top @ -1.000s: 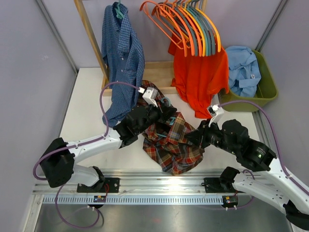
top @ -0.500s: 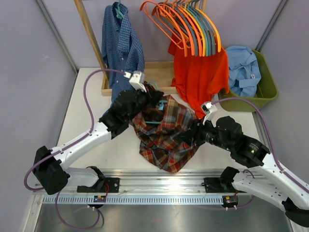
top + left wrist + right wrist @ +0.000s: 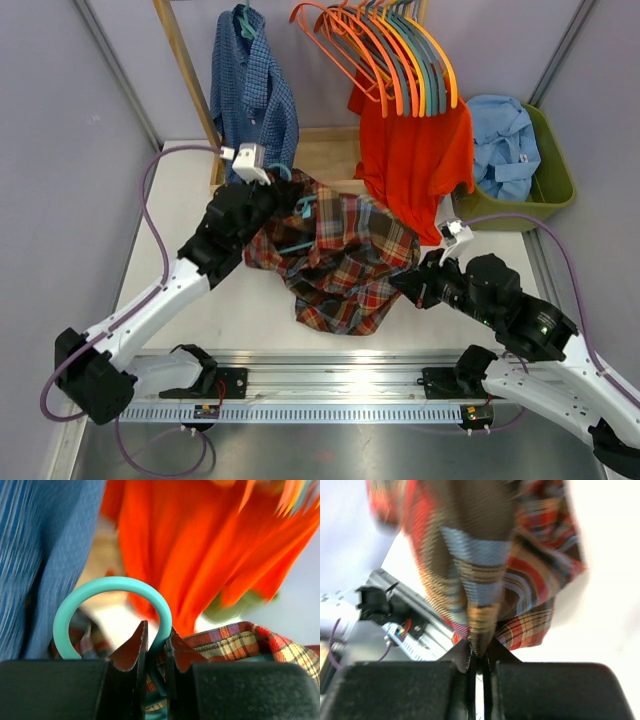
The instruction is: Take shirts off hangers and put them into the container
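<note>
The red-brown-green plaid shirt (image 3: 345,262) is stretched above the table between both arms, still on a teal hanger (image 3: 297,245). My left gripper (image 3: 288,193) is shut on the hanger's hook (image 3: 112,585), which stands pinched between the two fingertips of that gripper (image 3: 156,641). My right gripper (image 3: 405,285) is shut on a fold of the plaid shirt (image 3: 485,580) at its right side; the cloth runs down into this gripper (image 3: 479,652). The olive-green container (image 3: 557,190) at the right holds a light blue shirt (image 3: 500,145).
An orange-red shirt (image 3: 415,165) hangs below a bunch of orange, teal and yellow hangers (image 3: 390,50). A dark blue check shirt (image 3: 250,100) hangs beside the wooden rack post (image 3: 185,70). The wooden base frame (image 3: 330,150) lies behind. A metal rail (image 3: 320,385) runs along the near edge.
My left gripper has carried the teal hanger up and back to the left. My right gripper opened, then shut on the plaid shirt, which is now pulled wider between the arms.
</note>
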You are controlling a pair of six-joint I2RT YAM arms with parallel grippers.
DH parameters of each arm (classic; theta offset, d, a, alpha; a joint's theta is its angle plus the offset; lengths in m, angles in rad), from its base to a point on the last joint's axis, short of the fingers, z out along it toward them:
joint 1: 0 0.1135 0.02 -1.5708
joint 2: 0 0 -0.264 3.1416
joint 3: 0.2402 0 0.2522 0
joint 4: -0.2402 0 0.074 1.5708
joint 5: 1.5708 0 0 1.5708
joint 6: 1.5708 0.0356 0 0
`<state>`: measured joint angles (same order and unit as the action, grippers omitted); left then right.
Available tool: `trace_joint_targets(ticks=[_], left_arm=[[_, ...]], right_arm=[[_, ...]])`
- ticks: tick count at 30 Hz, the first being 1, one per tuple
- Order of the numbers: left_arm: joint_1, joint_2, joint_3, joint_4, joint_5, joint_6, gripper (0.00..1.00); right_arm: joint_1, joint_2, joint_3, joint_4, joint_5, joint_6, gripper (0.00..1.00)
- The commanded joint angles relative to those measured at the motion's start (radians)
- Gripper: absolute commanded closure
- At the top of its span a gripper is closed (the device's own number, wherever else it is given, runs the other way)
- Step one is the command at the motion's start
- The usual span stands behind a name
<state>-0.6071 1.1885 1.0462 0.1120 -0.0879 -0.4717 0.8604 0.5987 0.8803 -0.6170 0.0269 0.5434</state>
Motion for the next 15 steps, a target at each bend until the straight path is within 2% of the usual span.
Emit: trace_joint_targets(ticks=[1,3,4,5,8,11,15], left_arm=[[0.004,-0.159,-0.135,-0.082,-0.061,0.016,1.0],[0.004,-0.222,-0.191,-0.135,-0.105,0.025,1.0],[0.004,-0.304,-0.248,-0.182,-0.137,0.022,1.0],[0.004,-0.346,-0.273,-0.204,-0.157,0.021,1.0],[0.004,-0.514,-0.357,-0.271,-0.188,0.013,1.0],[0.004,-0.599,-0.377,-0.371,-0.208,0.018,1.0],[0.004,-0.651,-0.397,-0.443,-0.197,-0.004,1.0]], right_arm=[[0.009,-0.053,0.045,-0.065,0.152,0.001,1.0],[0.008,-0.105,0.063,-0.114,0.284,0.019,1.0],[0.009,-0.146,0.086,-0.136,0.344,0.032,1.0],[0.008,-0.172,0.094,-0.156,0.469,0.071,1.0],[0.008,-0.287,0.097,-0.228,0.704,0.18,1.0],[0.008,-0.376,0.068,-0.271,0.842,0.272,1.0],[0.008,-0.381,0.03,-0.317,0.906,0.372,1.0]])
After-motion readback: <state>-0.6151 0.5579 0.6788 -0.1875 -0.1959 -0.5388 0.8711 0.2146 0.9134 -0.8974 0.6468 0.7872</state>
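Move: Some 15 cm back from the left hand, 10 cm to its right and 15 cm lower lies the middle of the plaid shirt, still around the hanger this hand holds by its hook; the blue checked shirt hangs 8 cm ahead and 9 cm left of it, nearly level. From the right hand the plaid shirt's middle is about 5 cm ahead, 10 cm left, 8 cm down; the orange shirt is 22 cm ahead, 6 cm right, 5 cm down. Spreading apart with the plaid shirt and its hanger between them, both hands keep their grips. The right hand, already shut on the cloth, drags it some 15 cm to the right, rising slightly and turning about 35 degrees clockwise; the left keeps pinching the hanger's hook and draws it back about 11 cm and left 9 cm, dipping about 7 cm before coming up a little. ##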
